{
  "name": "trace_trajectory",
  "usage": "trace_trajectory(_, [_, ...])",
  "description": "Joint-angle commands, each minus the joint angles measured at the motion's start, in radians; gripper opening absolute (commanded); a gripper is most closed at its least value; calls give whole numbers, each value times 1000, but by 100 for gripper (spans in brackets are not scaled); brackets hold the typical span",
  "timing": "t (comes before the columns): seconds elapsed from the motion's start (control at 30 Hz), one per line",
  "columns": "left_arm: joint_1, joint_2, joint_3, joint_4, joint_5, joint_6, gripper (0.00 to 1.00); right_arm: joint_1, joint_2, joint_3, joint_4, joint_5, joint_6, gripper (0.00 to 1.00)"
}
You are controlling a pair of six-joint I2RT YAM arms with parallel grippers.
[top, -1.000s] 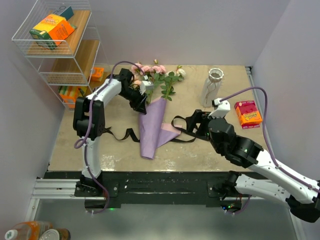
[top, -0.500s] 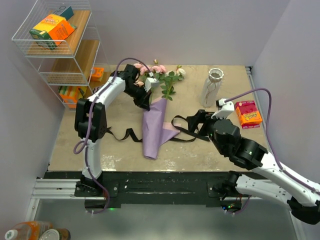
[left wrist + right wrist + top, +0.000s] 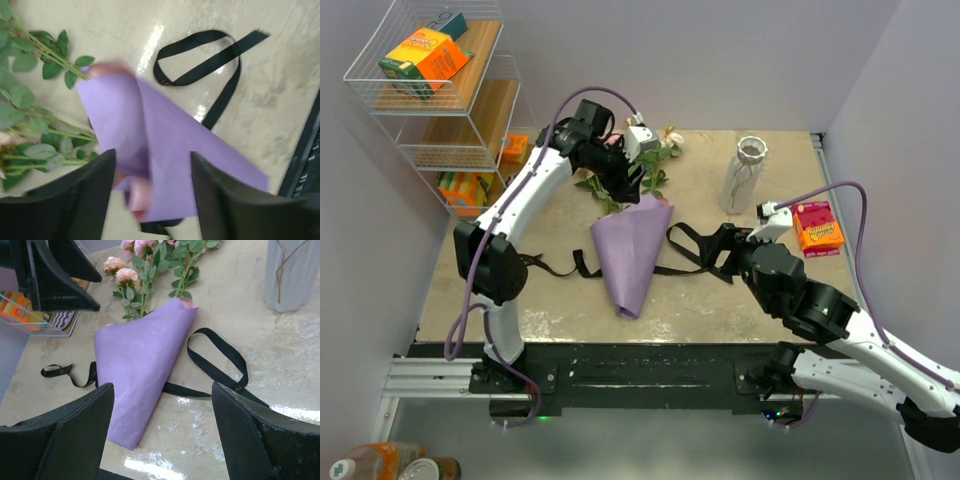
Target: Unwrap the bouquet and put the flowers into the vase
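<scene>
The bouquet is undone: the lilac paper cone [image 3: 632, 250] lies flat mid-table, its wide mouth toward the flowers [image 3: 655, 160], pink and cream roses on leafy stems lying at the back. Their stems [image 3: 45, 125] reach the cone's mouth [image 3: 175, 307]. The black ribbon [image 3: 695, 245] trails loose on both sides of the paper. My left gripper [image 3: 623, 185] hovers over the cone's mouth [image 3: 115, 100], open [image 3: 152, 160], gripping nothing. My right gripper [image 3: 720, 250] hangs open [image 3: 162, 390] high over the ribbon [image 3: 220, 360], beside the cone [image 3: 140, 370]. The pale vase [image 3: 745, 175] stands upright at back right.
A red-orange box [image 3: 817, 227] lies right of the vase near the table's right edge. A white wire rack [image 3: 430, 90] with boxes stands at the back left corner, with small orange packs at its foot [image 3: 515, 148]. Walls close in on the back and both sides.
My left gripper rose and moved right over the cone's mouth, shutting and then opening. The paper cone shifted and spread wider. My right gripper stayed in place.
</scene>
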Motion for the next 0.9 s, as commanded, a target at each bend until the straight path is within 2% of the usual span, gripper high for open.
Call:
trace_trajectory(0.0, [4, -68, -163, 43, -69, -9, 86, 3, -4, -4, 5, 5, 5, 82])
trace_trajectory(0.1, [17, -74, -254, 81, -92, 27, 99, 3, -4, -6, 5, 2, 3, 83])
trace_trajectory(0.23, [95, -48, -260, 85, 13, 74, 99, 3, -10, -7, 4, 4, -2, 83])
trace_trajectory(0.33, [152, -13, -222, 20, 116, 144, 99, 3, -11, -7, 7, 5, -6, 83])
trace_trajectory(0.6, [163, 58, -256, -159, 344, 388, 99, 3, 5, -3, 20, 0, -17, 83])
trace_trajectory(0.8, [166, 128, -217, -293, 423, 585, 99, 3, -2, -7, 33, -13, -26, 83])
trace_trajectory(0.87, [168, 144, -197, -317, 431, 594, 97, 3, -1, -4, 34, -13, -28, 82])
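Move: The purple wrap's left edge lies about 8 cm to the left of the left hand, some 3 cm back and about 16 cm below. The flower heads are roughly 22 cm ahead and 2 cm left of that hand, the vase about 24 cm to its right and 7 cm ahead, and the ribbon's right loop 16 cm right and 4 cm back. From the idle right hand, that left edge is about 13 cm ahead, 29 cm left and 24 cm below. No grip is made: with its fingers spreading from part-open to fully open, the left hand comes down about 10 cm to straddle the wrap's left edge. It swings some 7 cm left early on, then eases slightly right again while drawing back about 5 cm towards its base, the wrist tipping and turning clockwise, ending close at the edge; touch can't be made out. ##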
